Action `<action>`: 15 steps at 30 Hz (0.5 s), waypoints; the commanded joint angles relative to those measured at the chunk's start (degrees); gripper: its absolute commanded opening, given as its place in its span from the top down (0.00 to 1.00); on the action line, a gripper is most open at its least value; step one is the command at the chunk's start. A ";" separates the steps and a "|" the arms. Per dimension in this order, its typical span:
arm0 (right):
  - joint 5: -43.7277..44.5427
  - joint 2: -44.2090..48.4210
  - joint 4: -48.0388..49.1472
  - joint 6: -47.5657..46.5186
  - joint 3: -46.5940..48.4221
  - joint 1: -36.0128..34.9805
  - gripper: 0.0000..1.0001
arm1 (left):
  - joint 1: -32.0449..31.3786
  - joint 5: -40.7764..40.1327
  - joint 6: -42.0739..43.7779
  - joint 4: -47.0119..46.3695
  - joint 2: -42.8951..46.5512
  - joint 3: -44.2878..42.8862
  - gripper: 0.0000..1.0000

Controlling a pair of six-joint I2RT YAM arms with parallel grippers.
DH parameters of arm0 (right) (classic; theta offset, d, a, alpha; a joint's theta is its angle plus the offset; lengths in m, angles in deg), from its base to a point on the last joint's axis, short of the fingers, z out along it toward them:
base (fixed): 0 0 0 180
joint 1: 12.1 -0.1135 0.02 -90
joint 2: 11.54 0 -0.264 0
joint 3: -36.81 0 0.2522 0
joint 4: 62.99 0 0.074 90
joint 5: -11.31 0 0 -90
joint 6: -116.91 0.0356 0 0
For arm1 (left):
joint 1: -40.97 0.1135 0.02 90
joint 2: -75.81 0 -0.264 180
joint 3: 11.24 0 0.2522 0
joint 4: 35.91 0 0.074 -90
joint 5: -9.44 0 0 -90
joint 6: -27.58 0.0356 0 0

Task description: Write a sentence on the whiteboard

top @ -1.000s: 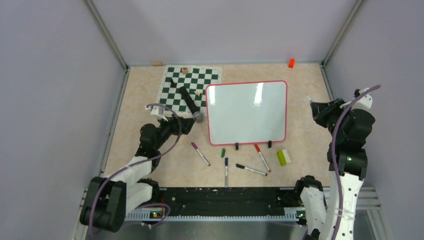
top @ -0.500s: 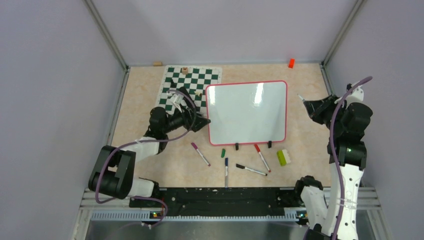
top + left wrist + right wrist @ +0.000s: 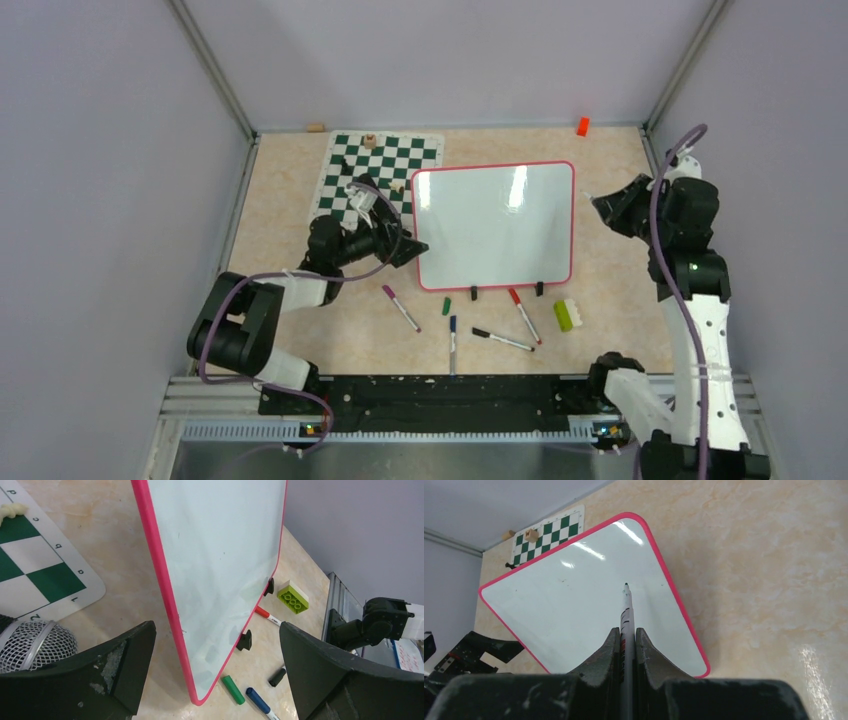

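The whiteboard [image 3: 493,225] with its red-pink frame lies at mid-table, its face blank; no sentence shows on it. My right gripper [image 3: 603,205] hovers just off the board's right edge, shut on a white-barrelled marker [image 3: 626,605]. The marker's dark tip points over the board's right part in the right wrist view, where the gripper [image 3: 626,632] pinches the barrel. My left gripper [image 3: 405,250] is wide open at the board's near-left corner. In the left wrist view the gripper [image 3: 216,630] has that corner of the whiteboard [image 3: 220,555] between its fingers, touching neither.
A green-and-white chess mat [image 3: 380,165] with a few pieces lies behind the left arm, a microphone head [image 3: 30,640] beside it. Purple [image 3: 401,307], blue [image 3: 452,340], black [image 3: 502,340] and red [image 3: 524,315] markers, a green cap [image 3: 446,305] and a lime brick [image 3: 568,315] lie before the board.
The left arm has moved a little right to the board's near-left corner, covering the microphone. The right arm has moved left and farther back toward the board's right edge, still gripping the marker.
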 commanded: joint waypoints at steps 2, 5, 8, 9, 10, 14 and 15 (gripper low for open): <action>13.40 -4.34 -0.36 -1.62 5.06 -11.97 1.00 | -0.51 3.17 3.65 -0.57 0.14 -3.18 0.01; 20.48 -5.12 0.14 -1.24 5.85 -18.09 1.00 | -0.54 1.73 4.57 2.29 1.74 -3.23 0.01; 27.86 -7.71 -1.19 -0.38 7.94 -26.72 1.00 | -0.53 2.55 5.04 2.42 2.19 -2.99 0.01; 30.60 -8.78 -1.79 -0.15 8.82 -30.16 1.00 | -0.53 2.68 5.11 1.78 2.09 -2.80 0.01; 34.25 -9.99 -2.36 0.18 9.56 -33.60 1.00 | -0.54 2.76 5.22 1.71 1.92 -2.82 0.01; 48.86 -14.09 -4.36 1.64 13.20 -47.45 1.00 | -0.52 4.93 7.03 4.07 0.59 -4.27 0.01; 50.70 -15.17 -4.64 1.89 14.03 -49.62 1.00 | -0.48 6.03 7.01 4.20 -0.19 -4.81 0.01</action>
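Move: The right hand, holding the uncapped marker, has the whiteboard's middle roughly 14 cm to its left, 8 cm ahead and 28 cm below. At table height, the green eraser lies about 12 cm back and 2 cm right, and the red marker 12 cm back and 8 cm left. From the left hand the whiteboard's middle is about 18 cm right, 5 cm ahead and 14 cm below. The right arm sweeps the gripped marker about 12 cm left over the whiteboard, rolling its left side down. ##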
